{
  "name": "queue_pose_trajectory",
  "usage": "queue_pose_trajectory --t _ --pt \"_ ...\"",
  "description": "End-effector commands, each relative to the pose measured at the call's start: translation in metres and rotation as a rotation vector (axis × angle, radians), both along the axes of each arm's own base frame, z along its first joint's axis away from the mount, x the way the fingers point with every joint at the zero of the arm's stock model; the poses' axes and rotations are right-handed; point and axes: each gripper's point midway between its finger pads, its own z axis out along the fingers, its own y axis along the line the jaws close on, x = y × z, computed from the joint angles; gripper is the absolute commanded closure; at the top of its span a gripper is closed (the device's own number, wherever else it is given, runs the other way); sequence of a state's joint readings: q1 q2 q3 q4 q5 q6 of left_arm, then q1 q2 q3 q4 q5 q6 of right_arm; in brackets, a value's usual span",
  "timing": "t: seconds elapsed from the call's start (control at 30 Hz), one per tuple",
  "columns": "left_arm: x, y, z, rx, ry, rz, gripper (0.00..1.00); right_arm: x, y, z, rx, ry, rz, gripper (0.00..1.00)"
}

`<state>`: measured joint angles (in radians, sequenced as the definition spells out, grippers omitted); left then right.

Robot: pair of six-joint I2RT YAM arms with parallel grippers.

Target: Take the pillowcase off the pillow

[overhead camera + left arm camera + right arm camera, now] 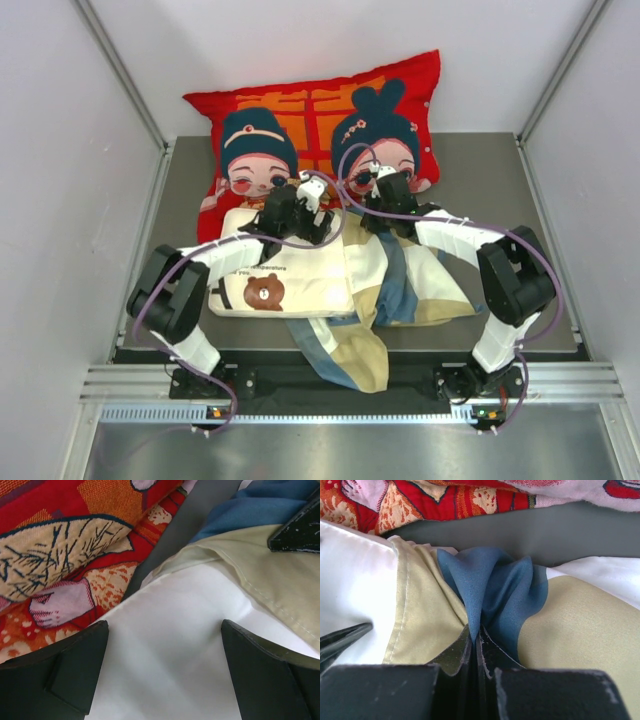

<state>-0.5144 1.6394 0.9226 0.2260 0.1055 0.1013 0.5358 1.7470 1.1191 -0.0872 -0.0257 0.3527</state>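
The cream-white pillow (pixel 290 275) with a brown bear print lies at the table's front, its left part bare. The pillowcase (pixel 410 275), in blue, tan and cream blocks, is bunched over its right side and hangs over the front edge. My left gripper (pixel 292 212) is open, its jaws wide apart over the white pillow (pixel 165 650) by the pillowcase's tan hem (pixel 280 590). My right gripper (pixel 388 205) is shut on a pinched fold of the pillowcase's blue fabric (pixel 490 590) at its far edge.
A large red cartoon-figure cushion (pixel 320 120) lies at the back, just beyond both grippers, and shows in both wrist views (pixel 60 555) (pixel 445 500). Grey table surface (pixel 490 170) lies to the right. White walls stand on three sides.
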Motion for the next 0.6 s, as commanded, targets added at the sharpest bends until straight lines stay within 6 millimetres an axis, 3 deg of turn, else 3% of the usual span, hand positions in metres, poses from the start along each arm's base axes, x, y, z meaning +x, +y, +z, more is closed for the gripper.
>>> queue_pose_trajectory --t 0.0,0.03,0.07,0.1,0.27,0.37,0.4,0.5,0.57 --pt "0.018 -0.014 0.017 -0.064 -0.043 -0.129 0.01 -0.033 0.0 -0.011 -0.007 0.093 0.046 1.0" --pt "0.022 -0.01 0.012 -0.066 -0.021 -0.133 0.02 -0.033 0.0 -0.011 -0.007 0.091 0.046 1.0" --pt "0.018 -0.009 -0.007 -0.045 0.051 -0.149 0.03 -0.033 0.0 -0.01 -0.007 0.091 0.046 1.0" --pt "0.021 -0.016 -0.002 -0.054 0.06 -0.189 0.03 -0.034 -0.001 -0.011 -0.009 0.092 0.044 1.0" --pt "0.005 -0.022 -0.037 -0.023 0.255 -0.285 0.12 -0.034 -0.002 -0.01 -0.011 0.091 0.042 1.0" --pt "-0.011 -0.023 -0.052 -0.019 0.363 -0.325 0.32 -0.033 -0.003 -0.011 -0.018 0.092 0.041 1.0" --pt "-0.017 -0.021 -0.058 -0.015 0.39 -0.323 0.47 -0.033 -0.002 -0.011 -0.017 0.09 0.039 1.0" --pt "-0.027 -0.017 -0.062 -0.018 0.428 -0.311 0.62 -0.031 -0.001 -0.009 -0.013 0.088 0.036 1.0" --pt "-0.033 -0.015 -0.061 -0.017 0.451 -0.302 0.78 -0.029 0.0 -0.007 -0.01 0.086 0.033 1.0"
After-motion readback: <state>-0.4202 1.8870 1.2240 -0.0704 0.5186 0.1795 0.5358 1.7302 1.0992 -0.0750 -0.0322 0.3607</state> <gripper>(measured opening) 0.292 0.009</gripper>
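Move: The far right corner of the white pillow, by the pillowcase mouth, lies about 3 cm to the open left hand's right, 1 cm ahead and 4 cm below. The tan hem runs some 3 cm to the right of that corner, level with it; the red cushion's near edge is about 6 cm ahead of the hand. From the right hand, already clamped on the bunched blue pillowcase, that corner is roughly 7 cm left and 1 cm ahead. The left fingers pinch the white pillow's corner just beside the tan hem, closing from wide open to about a third as the hand sinks and slides right, roughly 3 cm each way. It first reaches about 2 cm forward, then draws back while closing, the fingers tipping down some 15 degrees and swinging clockwise about as much. The right hand stays in place and keeps its hold on the blue pillowcase fabric. ##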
